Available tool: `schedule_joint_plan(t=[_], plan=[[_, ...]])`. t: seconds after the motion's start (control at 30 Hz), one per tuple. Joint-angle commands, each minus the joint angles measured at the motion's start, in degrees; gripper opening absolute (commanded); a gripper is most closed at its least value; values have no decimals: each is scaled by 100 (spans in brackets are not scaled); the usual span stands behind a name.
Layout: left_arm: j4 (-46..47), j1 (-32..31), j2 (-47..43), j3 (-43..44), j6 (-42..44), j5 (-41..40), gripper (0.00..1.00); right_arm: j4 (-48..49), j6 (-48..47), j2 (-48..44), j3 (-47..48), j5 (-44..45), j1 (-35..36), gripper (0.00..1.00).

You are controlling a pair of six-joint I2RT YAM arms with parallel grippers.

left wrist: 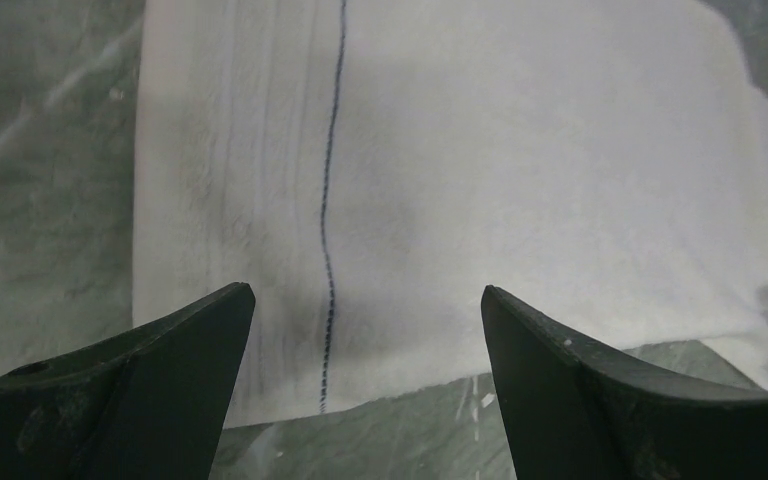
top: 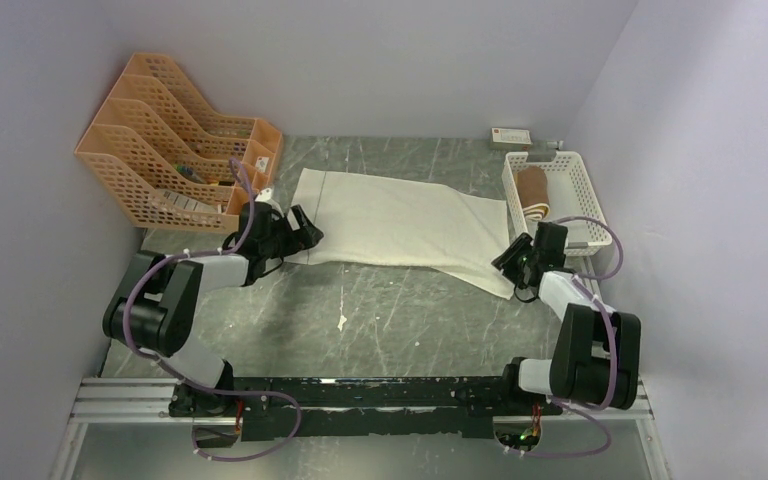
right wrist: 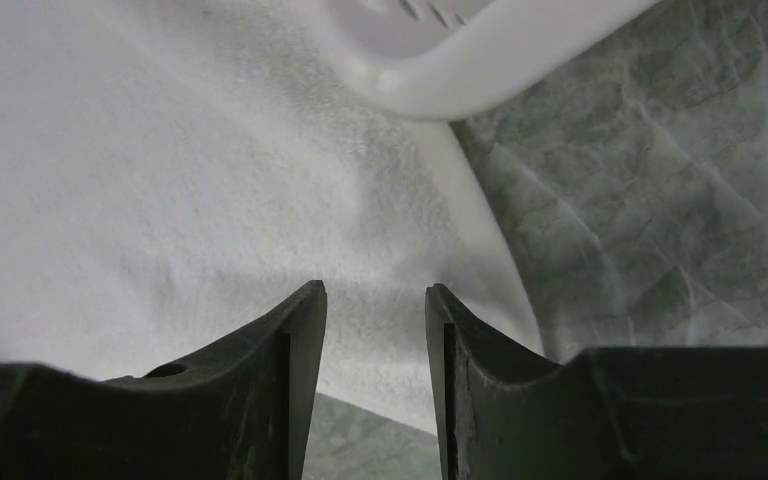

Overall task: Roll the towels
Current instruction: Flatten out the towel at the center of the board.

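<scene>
The cream-white towel (top: 400, 225) lies spread flat across the table, with a thin dark stitched line near its left end (left wrist: 328, 200). A brown towel (top: 533, 193) sits rolled up inside the white basket (top: 588, 200). My left gripper (top: 305, 235) hovers at the cream towel's near left corner, jaws wide open and empty (left wrist: 365, 292). My right gripper (top: 508, 262) is at the towel's near right corner beside the basket rim (right wrist: 480, 70). Its jaws (right wrist: 373, 290) stand narrowly open over the towel's edge (right wrist: 160, 180), with nothing pinched between them.
An orange mesh file organizer (top: 175, 140) stands at the back left, close to my left arm. A small white box (top: 513, 137) lies against the back wall. Grey walls close in on the left, back and right of the dark marbled tabletop (top: 380, 310).
</scene>
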Motion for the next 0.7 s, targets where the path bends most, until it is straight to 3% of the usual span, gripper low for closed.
schedule_joint_plan(t=[0.0,0.17,0.3,0.47,0.67], plan=[[-202,-38,199,-38,-151,-39,97,322,101,438,-170,-387,-207,42],[-377,62,225,-415,-215,-181,97,267,350,405,-495,-212,-443,42],[-571,493,-45,-904,-286,-49,97,-227,395,-39,-572,281,-587,42],[-896,784,-1239,-1694,-621,-255,97,-820,319,-399,-610,668,-682,42],[-2486,838,-2347,-1509,-736,-859,97,-1188,355,-542,-579,605,-723,42]])
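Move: The left hand hovers over the white towel's left end; its near-left corner lies about 7 cm back, 6 cm left and 4 cm below. The towel's near-right corner is some 10 cm back of the right hand and level with it sideways, 3 cm below. From the right hand, the white basket stands about 13 cm ahead and 12 cm right, the brown rolled towel in it 15 cm ahead and 6 cm right. Both dip 2 cm onto the towel; left drags back-left about 9 cm, right slides back-right some 5 cm. ##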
